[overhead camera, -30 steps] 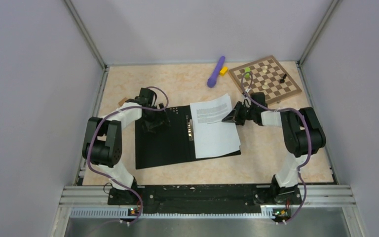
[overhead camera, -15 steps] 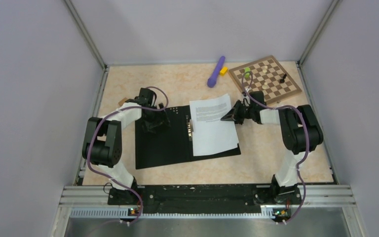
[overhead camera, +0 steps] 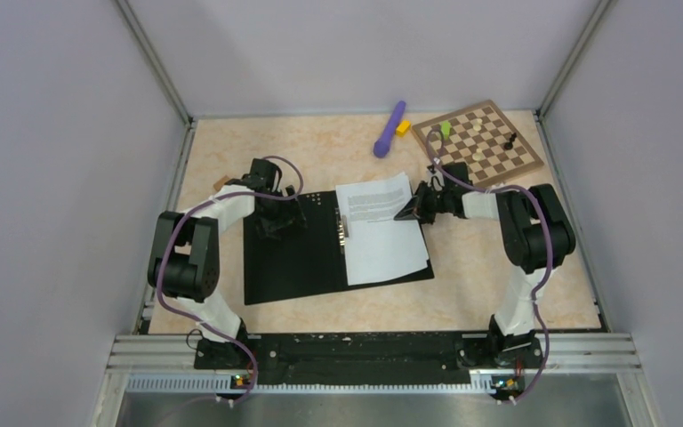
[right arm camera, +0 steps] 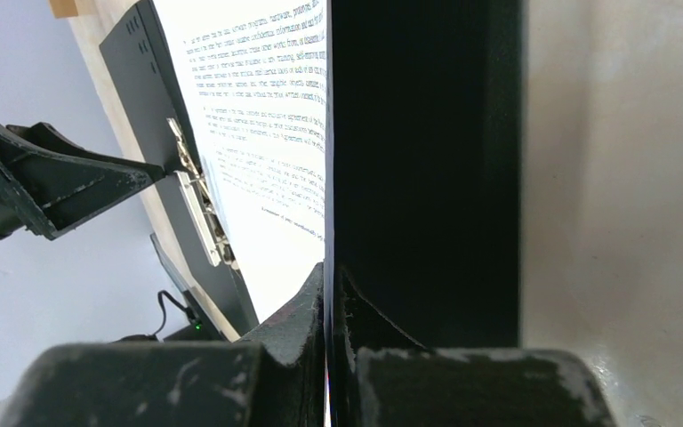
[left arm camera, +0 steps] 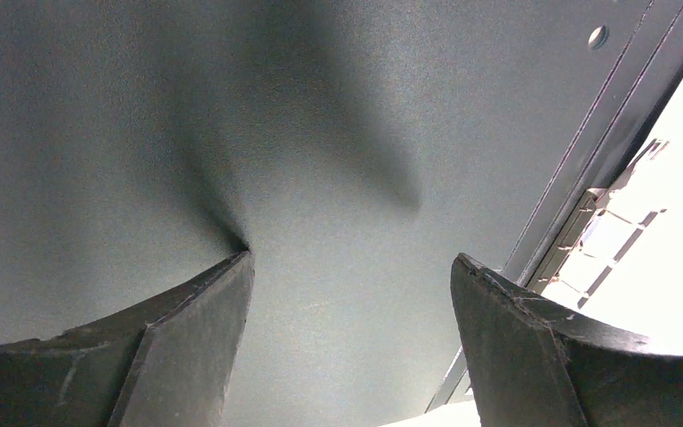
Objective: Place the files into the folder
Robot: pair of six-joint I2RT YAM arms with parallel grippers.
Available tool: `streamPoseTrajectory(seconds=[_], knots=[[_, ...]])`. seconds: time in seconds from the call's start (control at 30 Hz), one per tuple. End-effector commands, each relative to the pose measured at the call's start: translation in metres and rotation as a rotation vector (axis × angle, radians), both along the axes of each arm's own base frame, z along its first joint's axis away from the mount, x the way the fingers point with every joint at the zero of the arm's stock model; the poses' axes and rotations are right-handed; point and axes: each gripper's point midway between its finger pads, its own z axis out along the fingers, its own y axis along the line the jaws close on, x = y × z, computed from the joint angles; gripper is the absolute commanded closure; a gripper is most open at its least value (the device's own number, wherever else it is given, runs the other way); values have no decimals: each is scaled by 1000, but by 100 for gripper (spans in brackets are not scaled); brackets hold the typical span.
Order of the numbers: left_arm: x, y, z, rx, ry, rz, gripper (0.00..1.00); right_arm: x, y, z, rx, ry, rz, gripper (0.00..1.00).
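Note:
The folder [overhead camera: 293, 258] lies open on the table, black inner faces up, with a metal clip [overhead camera: 343, 233] along its spine. The files [overhead camera: 378, 227], white printed sheets, rest on its right half with their top edge past the folder's far edge. My right gripper [overhead camera: 406, 212] is shut on the sheets' right edge. In the right wrist view its jaws [right arm camera: 329, 271] pinch the thin files [right arm camera: 267, 116] edge-on above the black folder [right arm camera: 418, 133]. My left gripper [overhead camera: 277, 222] stands open, low over the folder's left half [left arm camera: 320, 133], nothing between its fingers [left arm camera: 351, 260].
A brown chessboard [overhead camera: 476, 142] with a few pieces sits at the back right, just behind the right arm. A purple object [overhead camera: 389, 129] and a yellow block [overhead camera: 403, 127] lie at the back centre. A small wooden piece [overhead camera: 220, 182] lies left of the left gripper. Enclosure walls ring the table.
My right gripper has moved left, sliding the files toward the folder's spine and clip. The left gripper has stayed in place, open.

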Motion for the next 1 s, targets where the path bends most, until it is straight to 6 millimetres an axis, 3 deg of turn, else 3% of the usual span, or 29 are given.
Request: streamPoseTrajectory(seconds=[0.0, 0.13, 0.3, 0.43, 0.63, 0.8, 0.97], knots=[[-9, -6, -20, -27, 34, -16, 14, -2, 6, 6, 3, -29, 49, 100], [-9, -6, -20, -27, 33, -18, 14, -7, 4, 4, -2, -20, 42, 96], [-9, -8, -20, -33, 34, -19, 14, -13, 7, 12, 26, -26, 51, 58], [-5, -16, -13, -69, 19, -40, 14, -10, 5, 19, 7, -50, 58, 42], [24, -52, 27, -160, -79, -112, 14, -5, -6, 15, -92, -48, 47, 37], [62, -114, 77, -299, -246, -254, 12, -5, -8, 8, -107, -40, 43, 36], [106, -131, 68, -214, -228, -199, 14, -5, -7, 7, -104, -39, 41, 36]])
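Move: The files lie over the folder's right cover, their middle about 25 cm to the right of my left hand, 1 cm back and 2 cm below; the metal clip is some 14 cm to its right and 1 cm back. My right hand still pinches the files' right edge, with their middle about 5 cm to its left, 4 cm back and 2 cm below. From that hand the clip is 15 cm left and 4 cm back, the chessboard about 19 cm ahead and 20 cm right. I open my right fingers from shut to well over half, ending their pinch on the files' right edge while easing that hand only about 1 cm back and 1 cm up. Then my left hand, fingers wide, lifts off the left cover and sweeps faster and faster, some 11 cm right, 7 cm forward and 6 cm up, towards the files' far left corner, its wrist turning about 20 degrees. ##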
